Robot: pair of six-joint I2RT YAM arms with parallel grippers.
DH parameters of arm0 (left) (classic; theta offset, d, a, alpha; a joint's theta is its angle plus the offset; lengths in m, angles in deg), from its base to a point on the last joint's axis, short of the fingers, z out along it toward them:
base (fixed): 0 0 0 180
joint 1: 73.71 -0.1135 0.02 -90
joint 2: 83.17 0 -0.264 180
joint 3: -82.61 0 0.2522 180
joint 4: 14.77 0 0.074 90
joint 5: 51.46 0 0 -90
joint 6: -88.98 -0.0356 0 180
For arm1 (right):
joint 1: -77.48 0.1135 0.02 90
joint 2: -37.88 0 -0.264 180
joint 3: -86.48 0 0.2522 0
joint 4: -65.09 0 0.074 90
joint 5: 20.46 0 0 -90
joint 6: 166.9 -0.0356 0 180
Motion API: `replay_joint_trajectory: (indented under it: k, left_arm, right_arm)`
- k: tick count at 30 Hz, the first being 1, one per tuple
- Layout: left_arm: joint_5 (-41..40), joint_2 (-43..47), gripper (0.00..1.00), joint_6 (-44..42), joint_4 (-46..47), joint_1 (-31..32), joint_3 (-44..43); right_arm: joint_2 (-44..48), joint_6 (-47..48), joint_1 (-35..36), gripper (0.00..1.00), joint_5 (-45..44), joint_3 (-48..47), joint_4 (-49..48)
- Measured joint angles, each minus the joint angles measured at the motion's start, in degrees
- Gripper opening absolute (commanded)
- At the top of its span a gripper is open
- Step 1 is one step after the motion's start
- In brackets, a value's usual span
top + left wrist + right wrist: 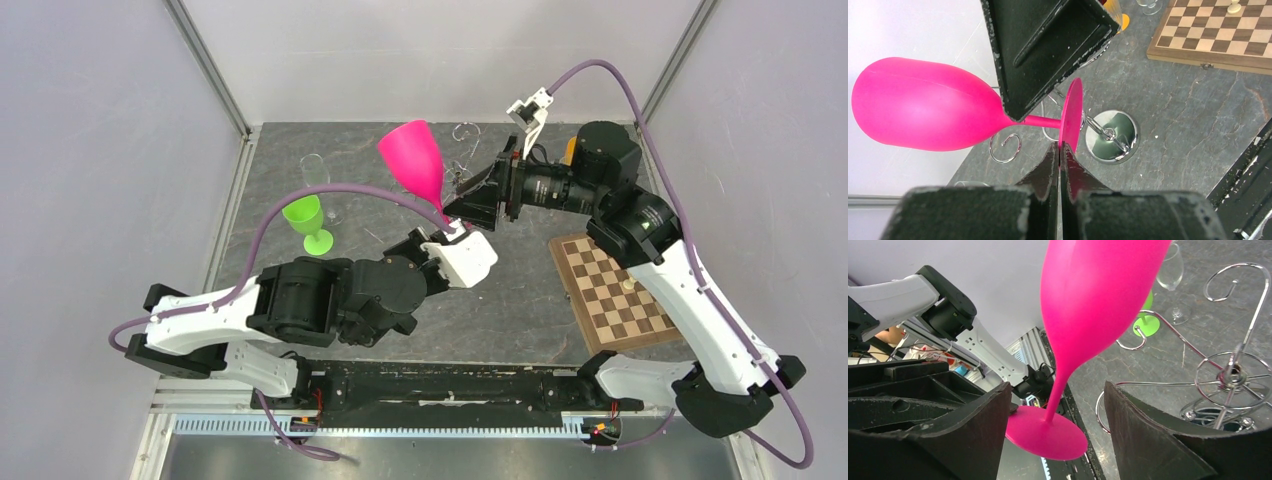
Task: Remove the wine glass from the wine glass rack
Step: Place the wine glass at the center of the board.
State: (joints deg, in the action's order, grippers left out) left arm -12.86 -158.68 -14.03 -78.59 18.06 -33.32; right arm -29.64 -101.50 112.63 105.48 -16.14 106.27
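The pink wine glass point(412, 155) hangs in the air, tilted, bowl up and away from the arms. My left gripper point(452, 232) is shut on the rim of its round foot point(1071, 117). My right gripper point(1055, 390) is open, its fingers point(983, 425) standing on either side of the thin stem point(1058, 385) without touching it. The chrome wine glass rack point(1233, 372) stands on the table just beside and below the glass, and its mirrored base point(1111, 136) shows under the foot. The glass touches no scroll arm that I can see.
A green glass point(308, 220) and a clear glass point(316, 172) stand at the left of the dark mat. A wooden chessboard point(610, 290) lies on the right, with a pale piece on it. Walls close in the table on three sides.
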Motion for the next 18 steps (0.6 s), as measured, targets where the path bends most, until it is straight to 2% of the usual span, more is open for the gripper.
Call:
replay_joint_trajectory:
  k: [18]
  left_arm:
    - [-1.0,-0.7,0.02,-1.7,1.0,1.4,0.4]
  right_arm:
    - [-2.0,0.2,3.8,0.48,0.3,0.3,0.0]
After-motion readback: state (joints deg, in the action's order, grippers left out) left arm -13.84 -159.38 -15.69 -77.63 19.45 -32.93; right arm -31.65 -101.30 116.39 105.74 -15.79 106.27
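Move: The pink wine glass stands bowl up in the left fingers, pinched by its foot. Its stem is about 3 cm to the left of the right hand, level with it and neither ahead nor back; from the left hand the stem lies some 4 cm ahead, 2 cm right and 3 cm up. The rack's pole is roughly 9 cm ahead of the right hand and 1 cm left, its middle about 25 cm below. The pink glass's stem is what the right hand closes in on: its open fingers travel about 2.5 cm, mostly left, also sinking and drawing back a little, so that they straddle the stem more deeply. As they go they narrow from nearly three quarters open to about half, without pinching yet. The left hand keeps its pinch on the foot and holds the glass almost still. ##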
